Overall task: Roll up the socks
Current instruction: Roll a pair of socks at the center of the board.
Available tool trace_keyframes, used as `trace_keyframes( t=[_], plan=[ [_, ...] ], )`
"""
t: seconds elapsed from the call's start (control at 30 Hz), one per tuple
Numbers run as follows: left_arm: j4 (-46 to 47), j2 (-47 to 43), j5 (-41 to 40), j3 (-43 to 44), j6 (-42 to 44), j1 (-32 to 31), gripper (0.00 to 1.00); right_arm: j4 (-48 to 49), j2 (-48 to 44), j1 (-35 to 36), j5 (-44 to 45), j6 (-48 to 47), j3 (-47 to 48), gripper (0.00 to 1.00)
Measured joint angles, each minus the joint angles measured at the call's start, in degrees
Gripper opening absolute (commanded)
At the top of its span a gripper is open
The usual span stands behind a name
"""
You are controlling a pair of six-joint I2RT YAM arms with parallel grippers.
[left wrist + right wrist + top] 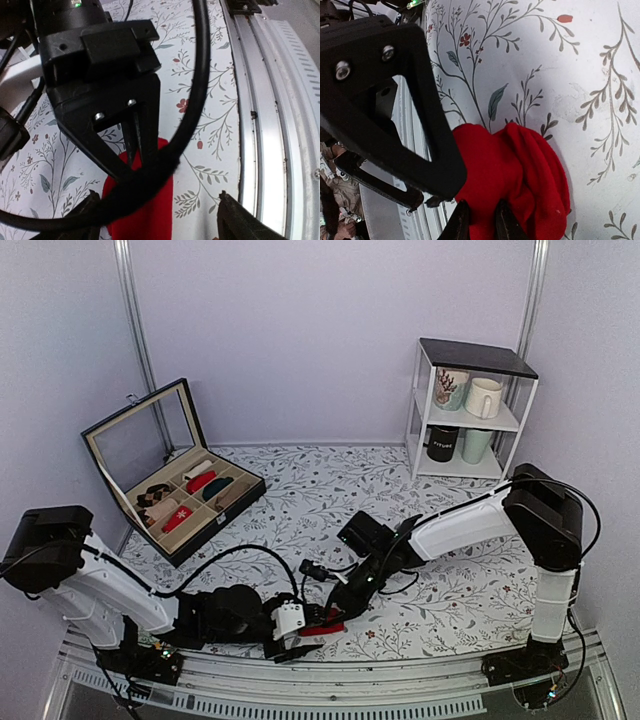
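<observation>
The red socks (327,626) lie bunched on the floral cloth near the table's front edge, one end folded into a thick lump (530,175). My right gripper (483,225) is shut on the socks, its two thin tips pinching the red fabric; its black body (100,85) hangs over the strip (147,222). My left gripper (160,215) stands open, its fingertips well apart on either side of the red strip and not touching it. In the top view the left gripper (303,640) meets the right gripper (336,612) at the socks.
An open black box (175,485) with several sock rolls in its compartments sits at the back left. A white shelf (470,410) with mugs stands at the back right. The metal rail (270,125) runs close beside the socks. A black cable (200,75) crosses the left wrist view.
</observation>
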Motion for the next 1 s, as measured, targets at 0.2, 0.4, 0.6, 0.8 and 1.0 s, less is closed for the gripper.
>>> trace_keyframes(
  t=[0.2, 0.4, 0.6, 0.8, 1.0],
  plan=[
    [0.1, 0.7, -1.0, 0.0, 0.3, -0.6, 0.66, -1.2, 0.6, -0.3, -0.8, 1.2, 0.9, 0.18],
    [1.2, 2.8, -2.3, 0.0, -0.3, -0.6, 0.63, -1.9, 0.9, -0.4, -1.1, 1.8, 1.4, 0.18],
    [3.7, 5.2, -3.0, 0.0, -0.4, -0.6, 0.61, -2.5, 1.1, -0.5, -1.4, 2.3, 1.7, 0.18],
    [5.1, 7.2, -4.0, 0.1, -0.8, -0.6, 0.59, -3.3, 1.7, -0.7, -2.1, 2.3, 2.3, 0.18],
    [6.2, 8.4, -5.1, 0.4, -1.4, -0.7, 0.49, -3.7, 1.7, -0.8, -2.2, 2.3, 2.5, 0.18]
  ],
)
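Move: The red socks, bunched at the right gripper's tips, have their middle roughly 2 cm ahead, 3 cm right and 3 cm below the left hand, whose open fingers straddle them. The right gripper's tips stand about 3 cm ahead and 5 cm right of the left hand; the metal rail at the table's near edge runs some 6 cm behind it. From the right hand, the socks' middle is about 1 cm back, 2 cm left and 1 cm below. Sink the left gripper almost straight down about 2.5 cm around the socks, easing 1 cm forward, and draw its fingers in from wide open to about half open, so they close in on the socks from either side without shutting. Keep the right gripper in place, still pinching the bunched end, and let its wrist tilt only some 5 degrees. ##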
